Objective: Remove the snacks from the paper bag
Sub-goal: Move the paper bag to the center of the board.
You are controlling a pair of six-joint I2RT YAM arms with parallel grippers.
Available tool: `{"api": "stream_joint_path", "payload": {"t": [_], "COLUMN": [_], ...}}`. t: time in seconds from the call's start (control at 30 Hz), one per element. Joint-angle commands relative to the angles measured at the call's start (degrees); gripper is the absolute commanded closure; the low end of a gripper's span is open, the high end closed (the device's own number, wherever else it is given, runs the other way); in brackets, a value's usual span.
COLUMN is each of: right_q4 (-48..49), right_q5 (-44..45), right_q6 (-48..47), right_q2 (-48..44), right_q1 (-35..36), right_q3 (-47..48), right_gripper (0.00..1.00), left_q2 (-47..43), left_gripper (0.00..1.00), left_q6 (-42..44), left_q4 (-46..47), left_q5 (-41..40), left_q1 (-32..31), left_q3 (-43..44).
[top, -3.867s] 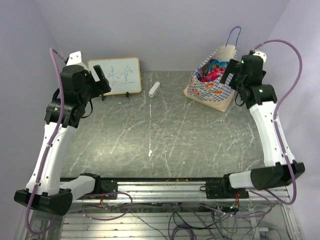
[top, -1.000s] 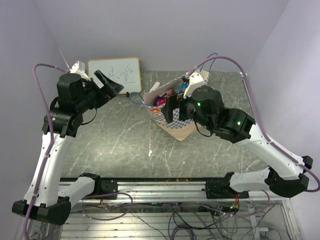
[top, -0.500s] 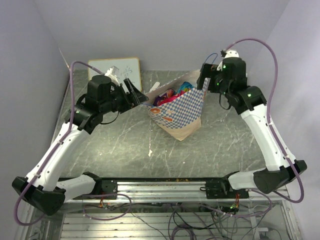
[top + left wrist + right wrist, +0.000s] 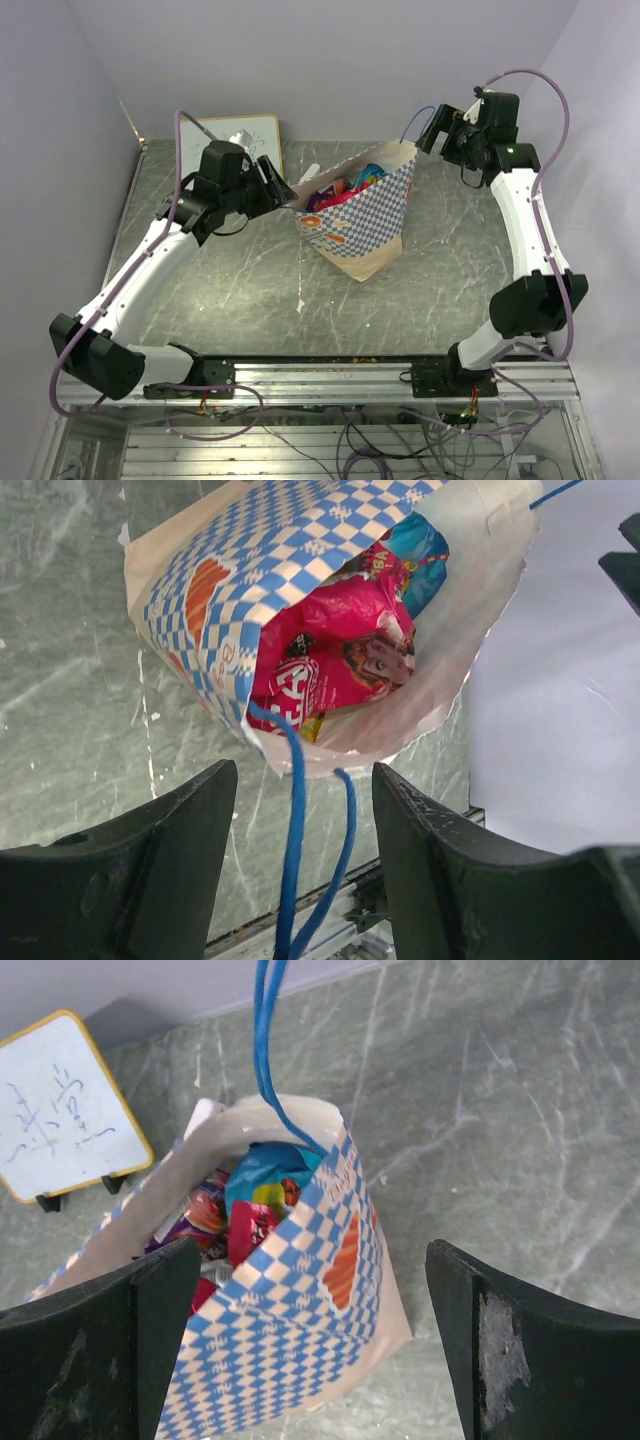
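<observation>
The paper bag [image 4: 360,225] lies tilted on the table, its mouth open toward the back. Inside show the snacks: a pink-red packet [image 4: 325,660], a blue one [image 4: 420,550] and others [image 4: 340,190]. My left gripper [image 4: 282,192] is at the bag's left mouth corner. In the left wrist view its jaws [image 4: 300,880] stand apart with the blue cord handle [image 4: 293,820] hanging between them, touching neither finger. My right gripper [image 4: 432,130] hovers open above the right corner, near the other blue handle [image 4: 265,1040], with nothing between its fingers.
A white framed writing board [image 4: 258,132] stands at the back left, partly hidden by my left arm. A small white block [image 4: 309,174] lies just behind the bag. Walls close in on the left, back and right.
The right gripper has come down a little and moved over to the bag's corner. The left gripper's jaws have narrowed around the cord handle. The bag has moved from the back right toward the middle of the table.
</observation>
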Motion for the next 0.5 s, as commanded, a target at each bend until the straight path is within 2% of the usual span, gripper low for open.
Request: {"api": "stream_joint_path", "payload": {"t": [0.0,0.27,0.47], "right_q4": [3.2,6.4,6.7], "right_q5": [-8.2,-15.4,-19.8], "right_q6": [0.8,2.1,3.2], "right_q2": [5.2,16.8,21.6], "right_q1": [-1.8,-3.8,-4.1], "right_q3": [5.1,15.2,20.3], "right_gripper": [0.06,0.22,0.40], "left_q2": [2.9,8.0,7.0], "left_gripper": [0.35,0.47,0.65], "left_q6": [4.9,8.7,7.5], "left_q4": [-0.5,-4.1,-3.6], "left_q5": [1.7,3.6,5.8], "left_q1": [-0.1,1.3,5.3], "left_q3": [5.3,10.2,8.7]}}
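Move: The left gripper already straddles the paper bag's left blue handle, which lies about 2 cm ahead and 2 cm to its right, a touch lower. From that hand the snacks are some 8 cm ahead, 13 cm right and 12 cm down, and the white block 22 cm ahead, 5 cm right and 27 cm down. The right handle lies roughly 8 cm ahead and 3 cm left of the right gripper, slightly below. From that hand the snacks are about 5 cm back, 19 cm left and 14 cm down. Reach the right gripper forward about 9 cm, drifting slightly left, to bring the bag's right handle between its fingers; roll its left side up some 10 degrees, turn it a little counter-clockwise, and start closing from wide open. Meanwhile ease the left gripper forward about 3 cm and narrow its fingers around the left handle, stopping short of shut. ##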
